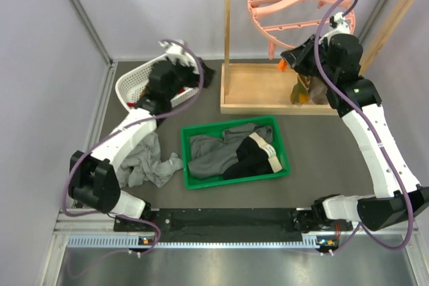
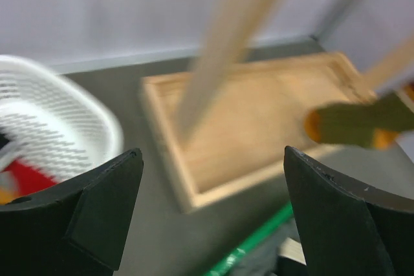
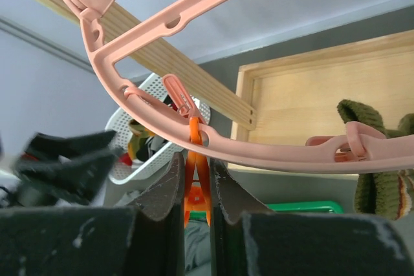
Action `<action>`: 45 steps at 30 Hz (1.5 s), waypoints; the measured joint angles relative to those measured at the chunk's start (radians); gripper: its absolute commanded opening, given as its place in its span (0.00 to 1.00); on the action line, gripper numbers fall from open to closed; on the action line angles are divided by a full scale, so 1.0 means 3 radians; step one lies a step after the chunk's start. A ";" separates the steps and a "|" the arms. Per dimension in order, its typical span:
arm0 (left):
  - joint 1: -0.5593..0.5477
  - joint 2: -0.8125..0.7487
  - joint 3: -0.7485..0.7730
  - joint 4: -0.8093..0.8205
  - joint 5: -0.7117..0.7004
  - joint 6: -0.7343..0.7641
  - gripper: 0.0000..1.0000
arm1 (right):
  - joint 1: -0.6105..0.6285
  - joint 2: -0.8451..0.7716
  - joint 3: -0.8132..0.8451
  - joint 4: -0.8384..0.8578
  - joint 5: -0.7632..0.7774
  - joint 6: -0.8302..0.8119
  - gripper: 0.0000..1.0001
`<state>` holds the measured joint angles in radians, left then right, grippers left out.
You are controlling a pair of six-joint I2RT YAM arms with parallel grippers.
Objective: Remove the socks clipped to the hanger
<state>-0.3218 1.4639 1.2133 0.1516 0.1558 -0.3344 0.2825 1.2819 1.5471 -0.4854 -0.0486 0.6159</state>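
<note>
The pink round hanger hangs from the wooden rack at the back right. In the right wrist view, my right gripper is shut on an orange clip dangling from the hanger's ring; nothing hangs from that clip. An olive sock stays clipped to the ring further right. In the top view, olive and tan socks hang below the hanger. My left gripper is moving fast, its fingers past the white basket's right rim, jaws open and empty. A red sock lies in the basket.
The rack's wooden base tray and uprights stand under the hanger. A green bin at centre holds grey and black garments. A grey cloth lies on the table beside the left arm.
</note>
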 measured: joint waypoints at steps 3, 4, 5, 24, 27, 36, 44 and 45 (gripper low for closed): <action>-0.0552 -0.0072 -0.0333 0.0369 -0.0025 0.0070 0.93 | 0.0001 0.0000 0.0000 0.0046 -0.0058 0.0106 0.02; -0.0757 -0.0093 -0.0487 0.0547 -0.0058 0.0081 0.93 | 0.0001 0.0000 -0.0001 0.0066 -0.0083 0.0141 0.02; -0.0870 -0.0097 -0.0572 0.0641 -0.0070 0.0088 0.93 | 0.0001 0.0000 0.0000 0.0088 -0.0102 0.0169 0.02; -0.2145 0.1597 0.0328 0.1911 -0.0872 0.0229 0.96 | 0.0001 -0.0135 -0.0167 0.0352 -0.0315 0.0521 0.03; -0.2148 0.1840 0.0584 0.1949 -0.0913 0.0251 0.96 | 0.0001 -0.0142 -0.0187 0.0389 -0.0340 0.0553 0.03; -0.2140 0.2277 0.1057 0.1901 -0.0959 0.0303 0.18 | 0.0000 -0.0192 -0.0266 0.0501 -0.0371 0.0581 0.09; -0.2141 0.2182 0.0949 0.1741 -0.0971 0.0406 0.00 | 0.0001 -0.0275 -0.0271 0.0401 -0.0299 0.0493 0.52; -0.2140 0.2111 0.0866 0.1723 -0.0979 0.0418 0.00 | 0.0000 -0.0295 -0.0270 0.0359 -0.0263 0.0460 0.55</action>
<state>-0.9638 2.0972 1.4731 0.6685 -0.1379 -0.2089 0.2825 1.1934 1.4662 -0.3779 -0.1276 0.7540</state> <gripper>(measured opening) 0.031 0.475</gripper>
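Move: The striped sock hangs some 33 cm to the left hand's right, about 5 cm back and 6 cm lower. From that same hand, the wooden base lies some 26 cm right, 5 cm ahead and 26 cm below; the green tray about 12 cm right, 24 cm back and 27 cm below. The right hand still has the empty orange clip between its fingertips; the sock hangs level ahead-wise, about 8 cm right of that hand and 9 cm below. Left hand sweeps some 33 cm right, dipping, and pinches the striped sock; right fingers open off orange clip. ##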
